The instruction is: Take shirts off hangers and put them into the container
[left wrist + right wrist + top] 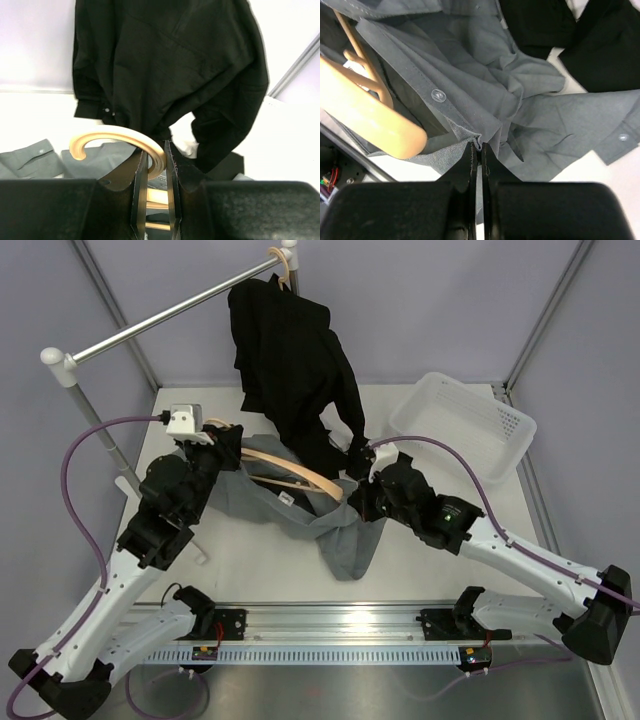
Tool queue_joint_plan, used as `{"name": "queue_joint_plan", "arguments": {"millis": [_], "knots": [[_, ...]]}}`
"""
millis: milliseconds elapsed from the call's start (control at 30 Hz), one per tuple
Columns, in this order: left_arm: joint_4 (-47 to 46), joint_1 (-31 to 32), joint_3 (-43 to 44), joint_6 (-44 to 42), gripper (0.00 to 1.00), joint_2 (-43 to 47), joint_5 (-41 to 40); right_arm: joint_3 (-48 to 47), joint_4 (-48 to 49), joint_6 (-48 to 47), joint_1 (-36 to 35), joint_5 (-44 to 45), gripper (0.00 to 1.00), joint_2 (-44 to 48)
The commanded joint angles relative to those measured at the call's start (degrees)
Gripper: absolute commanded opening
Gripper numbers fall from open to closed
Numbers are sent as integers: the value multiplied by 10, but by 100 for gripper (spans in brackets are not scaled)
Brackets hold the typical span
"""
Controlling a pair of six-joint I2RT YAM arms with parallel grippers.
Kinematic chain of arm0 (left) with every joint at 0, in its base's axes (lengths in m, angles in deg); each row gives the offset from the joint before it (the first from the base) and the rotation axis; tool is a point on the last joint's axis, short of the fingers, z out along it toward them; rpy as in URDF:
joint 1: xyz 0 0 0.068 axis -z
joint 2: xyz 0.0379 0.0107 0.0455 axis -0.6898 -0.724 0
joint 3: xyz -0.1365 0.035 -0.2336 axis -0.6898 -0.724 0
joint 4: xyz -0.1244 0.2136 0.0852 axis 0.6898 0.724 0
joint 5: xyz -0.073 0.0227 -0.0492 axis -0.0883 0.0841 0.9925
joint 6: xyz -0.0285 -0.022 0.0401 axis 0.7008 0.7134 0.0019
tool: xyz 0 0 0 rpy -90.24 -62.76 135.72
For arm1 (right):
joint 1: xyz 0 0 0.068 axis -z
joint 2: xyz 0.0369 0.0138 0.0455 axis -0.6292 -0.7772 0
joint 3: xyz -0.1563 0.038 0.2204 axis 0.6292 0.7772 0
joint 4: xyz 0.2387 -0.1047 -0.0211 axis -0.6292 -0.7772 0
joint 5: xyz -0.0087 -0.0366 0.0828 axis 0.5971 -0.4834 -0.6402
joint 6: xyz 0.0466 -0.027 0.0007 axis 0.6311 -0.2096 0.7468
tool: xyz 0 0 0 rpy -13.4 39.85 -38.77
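The grey shirt is held up over the table with a tan wooden hanger still inside it. My left gripper is shut on that hanger's hook, at the shirt's left end. My right gripper is shut on a fold of the grey shirt's hem, just right of the hanger's arm tip. The black shirt hangs from the rail on a second hanger, its sleeve trailing down to the table. The white container stands at the back right.
A grey metal rail slopes across the back left on a white-capped post. The black shirt's sleeve hangs close behind my right gripper. Purple cables loop off both arms.
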Motion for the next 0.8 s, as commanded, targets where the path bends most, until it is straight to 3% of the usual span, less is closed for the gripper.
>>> {"name": "queue_joint_plan", "arguments": {"millis": [0, 100, 133, 200, 400, 567, 767], "knots": [[-89, -3, -6, 22, 0, 24, 6, 46, 42, 16, 5, -69, 3, 5], [-100, -3, -12, 42, 0, 25, 33, 73, 74, 21, -2, -99, 12, 0], [-101, -3, -12, 45, 0, 23, 45, 72, 74, 18, -4, -100, 25, 1], [-102, -3, -12, 51, 0, 16, 54, 65, 51, 4, -4, -93, 32, 12], [-96, -3, -9, 51, 0, 3, 57, -8, -95, -60, -3, 34, 72, 89], [-85, -3, -1, 49, 0, -16, 65, -102, -175, -120, -2, 18, 81, 132], [-77, -3, 7, 46, 0, -28, 80, -176, -136, -188, -3, -93, 88, 48]]}}
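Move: The right hand still pinches an edge of the grey shirt. The hanger's bare end stands about 4 cm to its left, 2 cm ahead and 3 cm higher; the black shirt's lower sleeve is roughly 18 cm ahead, 4 cm right and 19 cm down, and the container some 24 cm ahead, 30 cm right and 18 cm down. From the left hand, which grips the hanger by its hook, that bare end lies about 20 cm right, 5 cm back and 12 cm down. Down about 5 cm and slightly back goes the right hand, its fingers opening to let the shirt edge go beneath the hanger's end; then, opened wide, it rises steeply some 17 cm and shifts a few centimetres right, its fingertips tilting up. The left hand keeps its grip on the hanger and drifts about 3 cm right, turning slightly clockwise. ##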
